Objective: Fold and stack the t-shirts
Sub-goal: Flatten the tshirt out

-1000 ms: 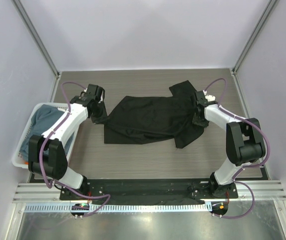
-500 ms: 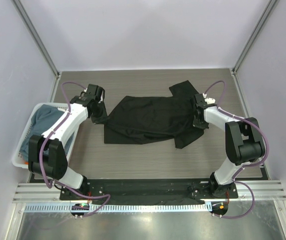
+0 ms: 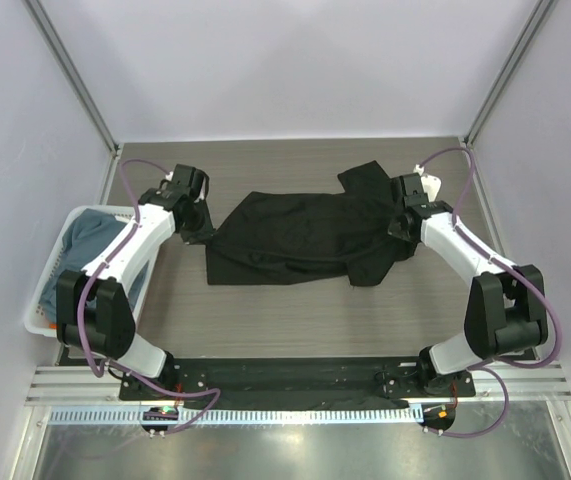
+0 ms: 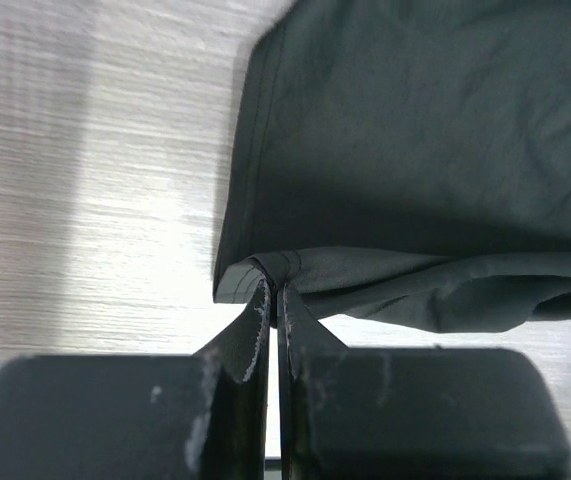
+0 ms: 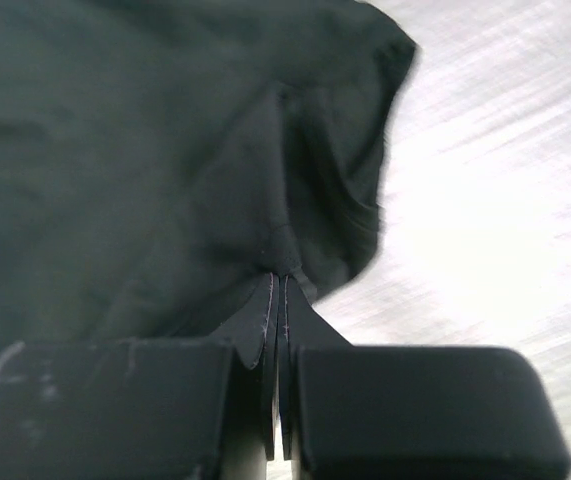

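Note:
A black t-shirt [image 3: 300, 235] lies crumpled across the middle of the wooden table. At its left end my left gripper [image 3: 203, 232] is shut on the hem corner; the left wrist view shows the black t-shirt [image 4: 415, 160] with that corner pinched in my left gripper [image 4: 275, 290]. My right gripper [image 3: 402, 225] is shut on the shirt's right edge, and in the right wrist view a fold of the black t-shirt [image 5: 165, 150] is caught in my right gripper [image 5: 281, 275]. A slate blue-grey t-shirt [image 3: 95, 235] lies in the basket, with a bit of orange cloth [image 3: 52, 325].
A white lattice-sided basket [image 3: 47, 288] stands at the table's left edge beside my left arm. Grey walls and metal posts close in the table on three sides. A black base rail [image 3: 295, 375] runs along the near edge.
My right gripper has shut on the shirt's right edge and drawn it up, with the right arm swinging outward. The left gripper kept its hold and barely moved.

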You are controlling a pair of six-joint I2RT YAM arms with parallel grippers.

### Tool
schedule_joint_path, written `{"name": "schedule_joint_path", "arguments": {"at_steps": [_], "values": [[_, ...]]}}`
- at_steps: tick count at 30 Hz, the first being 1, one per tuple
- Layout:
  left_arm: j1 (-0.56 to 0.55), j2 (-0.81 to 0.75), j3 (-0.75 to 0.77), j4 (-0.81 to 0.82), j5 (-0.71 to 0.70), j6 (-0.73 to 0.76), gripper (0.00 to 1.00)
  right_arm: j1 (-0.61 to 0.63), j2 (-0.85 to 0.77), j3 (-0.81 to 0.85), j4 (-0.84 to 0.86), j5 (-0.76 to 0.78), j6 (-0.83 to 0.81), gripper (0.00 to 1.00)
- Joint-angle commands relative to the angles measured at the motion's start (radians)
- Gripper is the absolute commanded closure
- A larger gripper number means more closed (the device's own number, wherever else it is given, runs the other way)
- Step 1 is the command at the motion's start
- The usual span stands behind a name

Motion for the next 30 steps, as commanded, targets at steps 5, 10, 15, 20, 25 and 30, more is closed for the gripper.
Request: {"name": "schedule_joint_path", "arguments": {"at_steps": [5, 10, 15, 20, 25, 30], "values": [[0.019, 0.050, 0.117, -0.042, -0.125, 0.013, 1.00, -0.003, 0.157, 0.200, 0.086, -0.126, -0.031, 0.99], [0.021, 0.062, 0.128, -0.036, -0.111, 0.020, 1.00, 0.000, 0.329, 0.336, 0.086, -0.208, -0.046, 0.99], [0.022, 0.067, 0.108, -0.032, -0.105, 0.027, 1.00, 0.002, 0.388, 0.451, -0.015, -0.203, -0.086, 0.76], [0.022, 0.056, 0.084, -0.016, -0.096, 0.029, 1.00, -0.003, 0.291, 0.448, -0.167, -0.075, -0.036, 0.64], [0.021, 0.051, 0.075, -0.006, -0.065, 0.032, 1.00, -0.026, 0.178, 0.312, -0.170, -0.067, 0.004, 0.65], [0.022, 0.048, 0.073, -0.003, -0.047, 0.035, 1.00, -0.046, 0.161, 0.204, -0.117, -0.093, 0.004, 0.66]]}}
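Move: The right hand holds the t-shirt's near-right part in shut fingers, about 8 cm above the table. The far sleeve lies roughly 13 cm ahead of it and 7 cm to its left, the shirt's middle level with it and some 21 cm left, the near flap about 8 cm back and 7 cm left. From the left hand, still holding the near-left corner, the far sleeve is around 13 cm ahead and 38 cm right. Still pinching the cloth, the right hand flings it forward towards the far sleeve, about 10 cm, also 5 cm left and slightly down. It opens part way at the far end of the swing, letting go, then draws back about 6 cm, rising and veering right. The left hand keeps its grip on the corner, shifting about 2 cm forward and left. ##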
